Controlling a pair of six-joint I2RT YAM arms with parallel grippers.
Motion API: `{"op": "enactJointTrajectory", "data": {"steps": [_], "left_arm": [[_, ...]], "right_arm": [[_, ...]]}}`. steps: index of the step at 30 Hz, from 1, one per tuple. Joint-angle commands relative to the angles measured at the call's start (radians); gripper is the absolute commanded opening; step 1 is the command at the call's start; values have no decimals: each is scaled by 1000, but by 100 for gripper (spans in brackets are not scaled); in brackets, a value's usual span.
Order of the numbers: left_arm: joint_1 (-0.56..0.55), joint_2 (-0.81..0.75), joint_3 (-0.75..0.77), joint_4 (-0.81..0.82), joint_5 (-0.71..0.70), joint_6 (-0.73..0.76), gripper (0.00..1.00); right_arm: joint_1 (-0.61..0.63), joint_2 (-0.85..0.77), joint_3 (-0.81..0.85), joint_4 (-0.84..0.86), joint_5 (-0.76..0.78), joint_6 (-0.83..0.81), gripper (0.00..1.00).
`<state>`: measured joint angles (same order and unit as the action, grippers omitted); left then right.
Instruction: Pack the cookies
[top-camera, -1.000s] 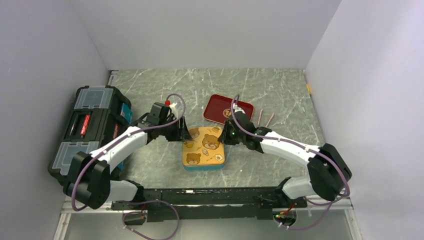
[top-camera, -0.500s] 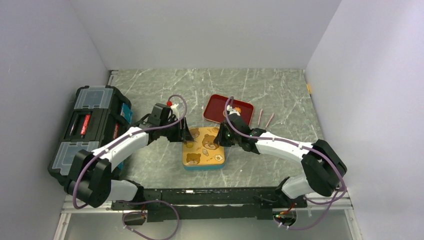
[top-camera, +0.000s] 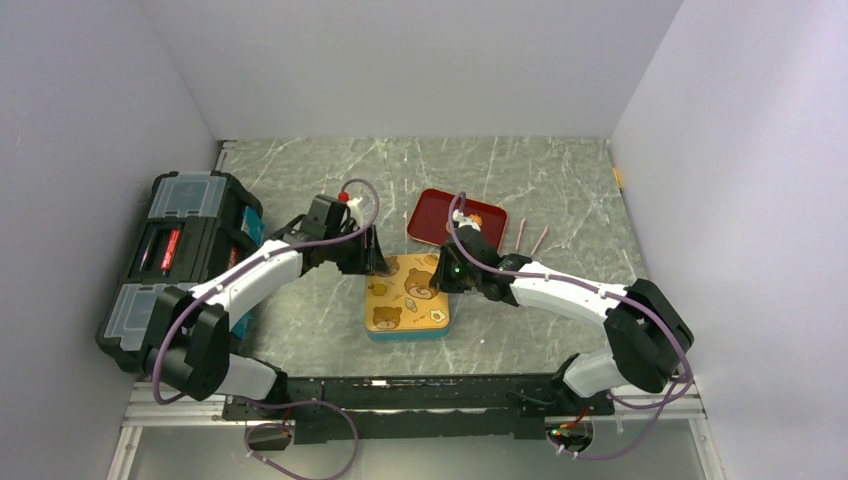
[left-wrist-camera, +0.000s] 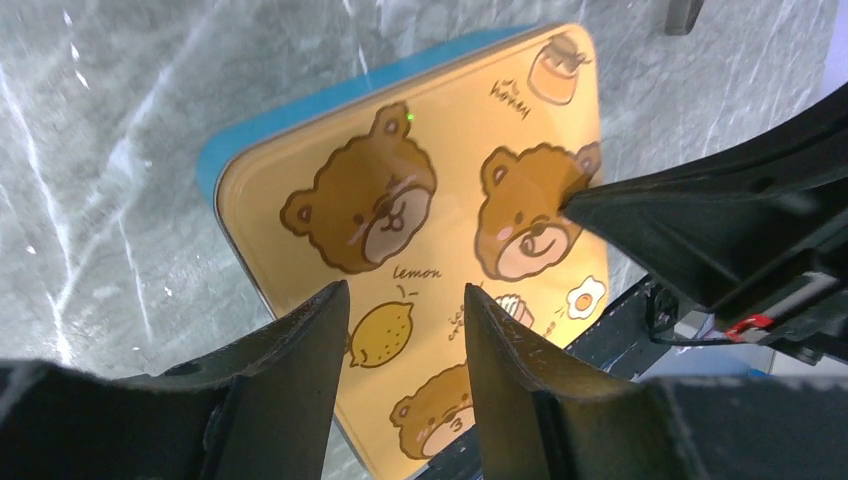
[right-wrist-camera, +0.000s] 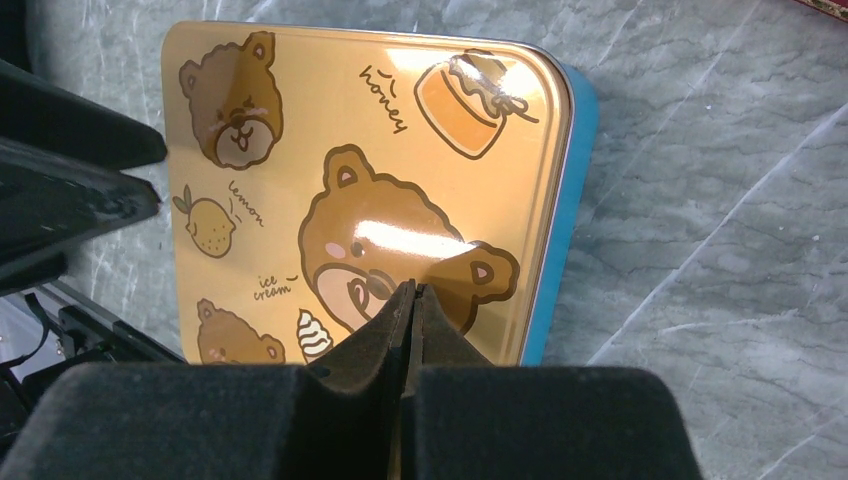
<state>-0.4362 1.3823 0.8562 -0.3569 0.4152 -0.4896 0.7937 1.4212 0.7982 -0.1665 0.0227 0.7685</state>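
The cookies are hidden; the teal tin (top-camera: 408, 300) lies shut under its yellow bear-printed lid (left-wrist-camera: 420, 190) (right-wrist-camera: 350, 140). My left gripper (top-camera: 377, 262) (left-wrist-camera: 405, 292) hangs open over the lid's far left part, with nothing between its fingers. From the right, my right gripper (top-camera: 444, 274) (right-wrist-camera: 410, 287) is shut on nothing, its tip over the big bear's face near the lid's right edge. I cannot tell whether the tip touches the lid. The two grippers' tips face each other across the lid.
A dark red tray (top-camera: 428, 216) sits just behind the tin, partly under the right arm, with a small orange speck (top-camera: 475, 219) on it. Thin pink tongs (top-camera: 523, 231) lie to its right. A black and teal toolbox (top-camera: 185, 255) stands at the left.
The left gripper has shifted only a little, over the lid's left part. The right gripper has slid slightly left over the lid. The tin has not moved.
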Motion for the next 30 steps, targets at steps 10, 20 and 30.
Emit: {"op": "enactJointTrajectory", "data": {"steps": [10, 20, 30], "left_arm": [[-5, 48, 167, -127, -117, 68, 2], [-9, 138, 92, -86, -129, 54, 0], [-24, 227, 69, -53, -118, 43, 0]], "right_arm": [[8, 7, -2, -68, 28, -22, 0], [10, 15, -9, -59, 24, -17, 0], [12, 19, -4, -68, 29, -17, 0]]}}
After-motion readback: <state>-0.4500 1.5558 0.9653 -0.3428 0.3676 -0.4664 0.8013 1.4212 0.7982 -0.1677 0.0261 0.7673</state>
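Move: The left gripper hangs half open about 2 cm above the lid. The small bear in the lid's far-left corner lies about 3 cm ahead and 1 cm to its right. The lid's big middle bear is level ahead-wise and some 8 cm right; the red tray's middle is 12 cm ahead, 16 cm right and 8 cm lower. From the right gripper, whose tip is on the lid, that corner bear is about 4 cm ahead and 9 cm left. Lift the left gripper about 3 cm up and equally far forward, shutting its half-open fingers, then bring it down some 5 cm so the closed tips come to bear on the corner bear. Once down, slide right about 2 cm and slightly forward. Hold the right gripper's closed tips still on the lid. ##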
